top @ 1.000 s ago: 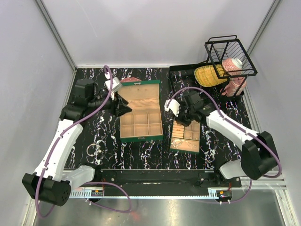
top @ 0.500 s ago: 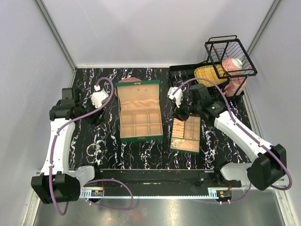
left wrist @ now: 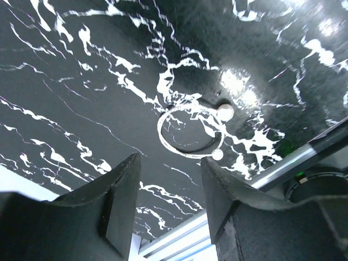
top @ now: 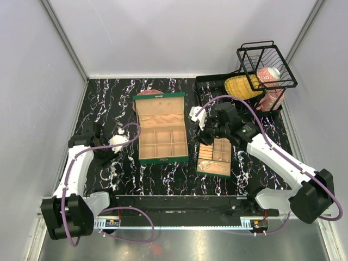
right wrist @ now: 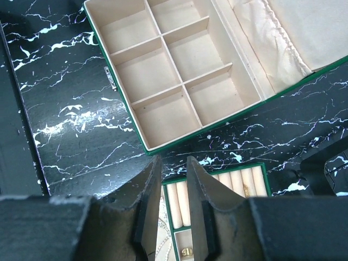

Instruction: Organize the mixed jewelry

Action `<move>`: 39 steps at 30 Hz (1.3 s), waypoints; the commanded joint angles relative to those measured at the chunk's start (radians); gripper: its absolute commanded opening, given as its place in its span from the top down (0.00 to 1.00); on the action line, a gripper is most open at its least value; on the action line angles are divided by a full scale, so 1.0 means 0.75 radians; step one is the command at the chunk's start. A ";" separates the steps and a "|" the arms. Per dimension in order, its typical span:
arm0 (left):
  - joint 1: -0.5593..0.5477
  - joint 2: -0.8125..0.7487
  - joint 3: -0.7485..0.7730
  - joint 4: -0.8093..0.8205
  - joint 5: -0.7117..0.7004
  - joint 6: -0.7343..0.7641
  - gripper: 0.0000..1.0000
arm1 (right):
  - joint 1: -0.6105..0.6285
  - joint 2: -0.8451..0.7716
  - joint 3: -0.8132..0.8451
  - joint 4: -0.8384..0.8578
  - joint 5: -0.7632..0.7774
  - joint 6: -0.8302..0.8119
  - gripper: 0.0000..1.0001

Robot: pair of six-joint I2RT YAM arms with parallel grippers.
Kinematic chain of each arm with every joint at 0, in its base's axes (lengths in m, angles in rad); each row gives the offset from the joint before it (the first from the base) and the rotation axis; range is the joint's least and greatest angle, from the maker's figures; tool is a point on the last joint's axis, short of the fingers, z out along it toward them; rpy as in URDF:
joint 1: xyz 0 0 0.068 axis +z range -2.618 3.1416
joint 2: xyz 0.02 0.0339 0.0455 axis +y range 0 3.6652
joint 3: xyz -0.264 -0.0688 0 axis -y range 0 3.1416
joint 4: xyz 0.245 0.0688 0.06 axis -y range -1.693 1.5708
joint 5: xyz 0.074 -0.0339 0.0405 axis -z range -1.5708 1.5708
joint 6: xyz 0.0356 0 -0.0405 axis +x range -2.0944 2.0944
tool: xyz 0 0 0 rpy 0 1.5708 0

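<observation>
A thin silver bangle hoop [left wrist: 189, 133] with two ball ends lies flat on the black marble table; it also shows in the top view [top: 109, 174]. My left gripper [left wrist: 171, 168] is open and empty just above it, and the hoop lies ahead of the fingertips. My right gripper [right wrist: 173, 163] hangs over the far edge of the small tan divided tray [top: 224, 168], jaws narrowly apart with nothing between them. The tray holds a gold ring [right wrist: 187, 252] and a silvery chain [right wrist: 163, 239]. The green box [top: 162, 159] stands open, its tan compartments [right wrist: 163, 70] bare.
A black wire basket [top: 266, 65] with a yellow object and a pink-white object stands at the back right, beside a black tray [top: 209, 81]. A metal rail [left wrist: 304, 152] runs along the table's near edge close to the hoop.
My left arm has swung from beside the green box down to the near left, over the bangle hoop. My right gripper has shifted slightly left over the small tray.
</observation>
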 commanded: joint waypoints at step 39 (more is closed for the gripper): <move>0.030 0.258 -0.311 0.535 -0.055 0.252 0.44 | 0.029 0.043 -0.019 0.004 0.046 -0.037 0.69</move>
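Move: The silver bracelet lies about 11 cm below the half-open left hand and some 4 cm back, about level with it sideways. The open green jewelry box has its compartments roughly 22 cm to that hand's right, 7 cm farther out and 8 cm below. From the right hand, the bracelet is about 38 cm left, 12 cm back and 20 cm down. Left hand sinks about 7.5 cm towards the bracelet's far rim, easing forward and left, fingers half open. ##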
